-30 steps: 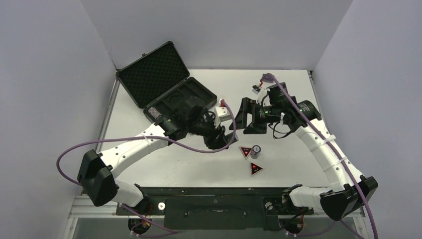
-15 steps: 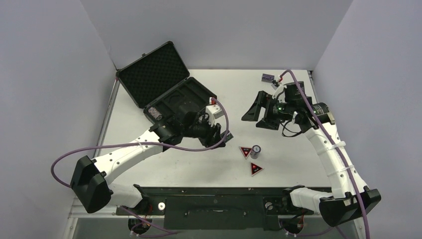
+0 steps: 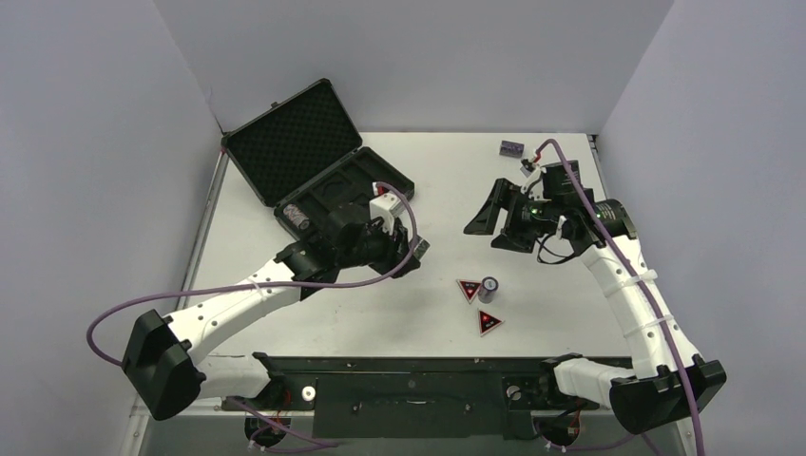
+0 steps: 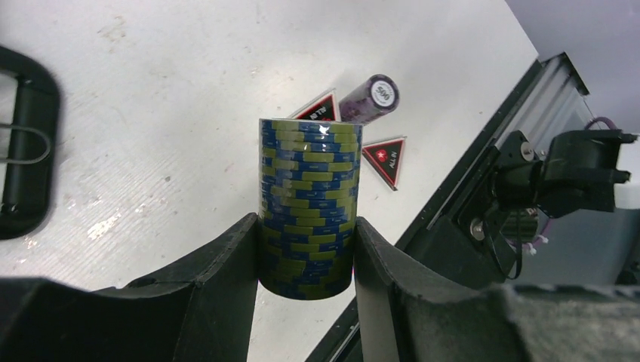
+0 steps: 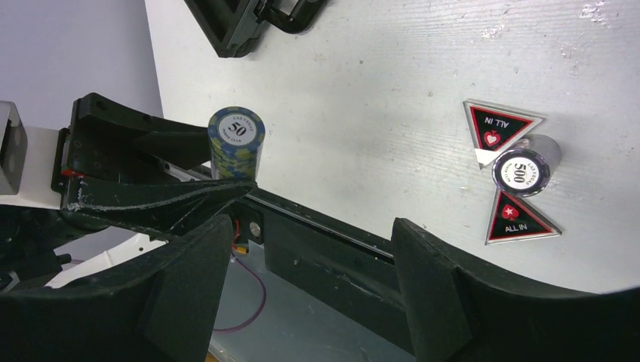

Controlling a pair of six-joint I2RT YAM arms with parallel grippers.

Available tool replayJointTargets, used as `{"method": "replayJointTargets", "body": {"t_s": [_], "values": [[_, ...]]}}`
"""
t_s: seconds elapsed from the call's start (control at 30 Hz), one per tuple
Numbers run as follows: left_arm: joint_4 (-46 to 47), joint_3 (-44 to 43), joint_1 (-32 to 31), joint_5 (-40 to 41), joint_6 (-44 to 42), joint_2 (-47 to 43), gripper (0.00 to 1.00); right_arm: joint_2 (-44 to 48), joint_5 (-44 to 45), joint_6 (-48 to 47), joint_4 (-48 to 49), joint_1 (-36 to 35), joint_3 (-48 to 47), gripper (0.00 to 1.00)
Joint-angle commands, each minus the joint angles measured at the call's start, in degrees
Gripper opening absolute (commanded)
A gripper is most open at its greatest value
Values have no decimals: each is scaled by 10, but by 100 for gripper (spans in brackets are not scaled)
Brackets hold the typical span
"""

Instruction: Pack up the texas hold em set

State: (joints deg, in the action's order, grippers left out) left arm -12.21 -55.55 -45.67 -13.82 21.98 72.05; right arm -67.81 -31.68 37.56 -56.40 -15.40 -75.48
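Note:
The black briefcase (image 3: 335, 183) lies open at the back left, its foam lid (image 3: 290, 138) raised and one chip stack (image 3: 297, 217) in its base. My left gripper (image 3: 415, 251) (image 4: 308, 226) hangs in front of the case, shut on a blue-and-yellow chip stack (image 4: 309, 204) (image 5: 236, 142). A purple chip stack (image 3: 489, 287) (image 4: 370, 98) (image 5: 521, 170) stands on the table between two red-and-black triangular tokens (image 3: 468, 290) (image 3: 489, 322). My right gripper (image 3: 489, 223) (image 5: 309, 279) hovers behind them, open and empty.
A small dark object (image 3: 511, 147) lies at the back right of the white table (image 3: 570, 304). The black base rail (image 3: 409, 380) runs along the near edge. The case handle (image 4: 23, 151) shows at the left of the left wrist view.
My left gripper has carried the blue-and-yellow stack left and back, closer to the case. My right gripper has pulled away to the right and turned slightly.

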Motion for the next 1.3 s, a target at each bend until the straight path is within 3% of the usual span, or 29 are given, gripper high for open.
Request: {"method": "replayJointTargets", "body": {"t_s": [0.0,0.33,0.7,0.97,1.27], "values": [[87,15,4,75,47,-41,0,18,11,8,25,3,10,72],[40,16,7,257,146,-56,0,27,11,11,34,3,31,72],[-78,7,40,437,243,-77,0,31,7,9,42,3,52,71],[-148,12,86,481,316,-88,0,30,5,-2,36,3,59,71],[-198,20,145,471,369,-86,0,30,5,-4,35,4,65,71]]}}
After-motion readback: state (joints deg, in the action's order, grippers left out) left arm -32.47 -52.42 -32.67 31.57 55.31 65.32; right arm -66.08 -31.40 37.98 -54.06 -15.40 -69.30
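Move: My left hand holds the blue-and-yellow chip stack. The free near end of the case's left channel lies about 14 cm ahead and 21 cm to the left, some 15 cm lower. The chip stack already in that channel is about 20 cm ahead and 26 cm left; the case handle is roughly 15 cm ahead and 6 cm left. From my empty right hand, that free end lies some 13 cm ahead, 37 cm left and 22 cm lower. I swing my left hand about 19 cm left and some 7 cm forward towards the near corner of the open case, going forward mostly in the first half and then nearly straight left, while sinking about 3 cm. The wrist turns counter-clockwise by nearly 70 degrees and the fingers keep their grip on the stack. My open, empty right hand eases down a couple of centimetres, touching nothing. ##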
